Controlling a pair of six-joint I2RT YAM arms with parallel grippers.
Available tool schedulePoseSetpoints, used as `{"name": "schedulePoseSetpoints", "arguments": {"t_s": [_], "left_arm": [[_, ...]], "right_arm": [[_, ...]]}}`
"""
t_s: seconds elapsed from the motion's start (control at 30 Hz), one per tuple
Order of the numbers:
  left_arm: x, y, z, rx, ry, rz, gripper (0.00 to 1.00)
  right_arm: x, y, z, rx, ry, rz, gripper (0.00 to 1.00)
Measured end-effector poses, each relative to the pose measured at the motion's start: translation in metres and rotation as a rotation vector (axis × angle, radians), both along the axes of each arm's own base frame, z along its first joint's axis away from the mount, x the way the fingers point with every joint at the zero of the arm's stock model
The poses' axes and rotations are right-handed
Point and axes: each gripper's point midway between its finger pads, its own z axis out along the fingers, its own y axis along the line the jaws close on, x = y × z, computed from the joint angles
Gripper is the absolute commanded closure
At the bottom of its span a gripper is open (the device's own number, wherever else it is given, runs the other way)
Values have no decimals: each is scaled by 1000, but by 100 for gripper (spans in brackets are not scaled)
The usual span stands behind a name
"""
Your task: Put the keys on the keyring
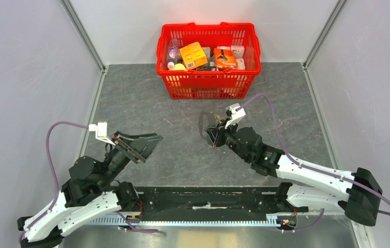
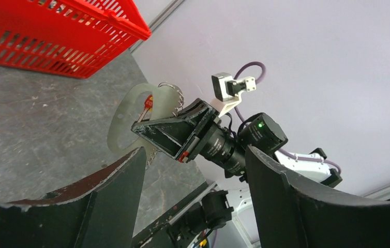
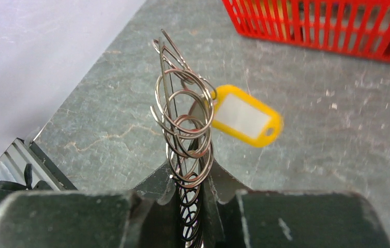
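My right gripper (image 3: 190, 178) is shut on the keyring (image 3: 182, 119), a flat grey loop with thin metal rings along its edge, standing up from between its jaws. One of the keys, with a yellow tag (image 3: 244, 116), hangs from a ring just above the table. From above, the right gripper (image 1: 212, 138) sits mid-table with the keyring's grey-beige loop (image 1: 203, 125) in its jaws. My left gripper (image 1: 149, 147) is open and holds nothing, a short way left of the right one. In the left wrist view the left gripper (image 2: 195, 155) faces the right gripper (image 2: 175, 132), the loop (image 2: 123, 121) and its rings (image 2: 169, 88).
A red basket (image 1: 208, 85) full of small packaged goods stands at the back centre of the grey table (image 1: 146, 98). Grey walls close in the left, right and far sides. A black rail (image 1: 208, 199) runs between the arm bases at the near edge.
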Motion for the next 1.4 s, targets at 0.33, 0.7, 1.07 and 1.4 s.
{"name": "schedulePoseSetpoints", "arguments": {"t_s": [0.33, 0.7, 1.07, 1.4], "left_arm": [[-10, 25, -17, 17, 15, 24, 23], [-14, 31, -40, 54, 47, 23, 23], [-15, 32, -42, 47, 62, 21, 23], [-15, 32, -43, 48, 63, 21, 23]], "right_arm": [[15, -7, -79, 98, 371, -133, 85], [30, -4, -196, 232, 796, -292, 78], [41, 15, -211, 387, 901, -269, 44], [35, 10, -200, 354, 894, -255, 22]]}}
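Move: The bare table spot where the held keyring is to be laid lies about 23 cm below the right hand, some 3 cm ahead and 3 cm to its left. The keyring's plate sticks out 4 cm ahead and 3 cm left of those fingers, the yellow tag some 6 cm straight ahead, both near fingertip height. The red basket's middle is roughly 32 cm ahead, 1 cm left and 13 cm down. From the empty left hand, the spot lies about 12 cm ahead, 19 cm right and 34 cm below. Lower the right gripper about 21 cm to the table with a little forward reach, tipping its fingers some 50 degrees further down while keeping hold of the keyring; near the table, open the fingers wide to let go and begin to rise slightly. Meanwhile, let the open, empty left gripper sink and draw off leftward, away from the keyring. ##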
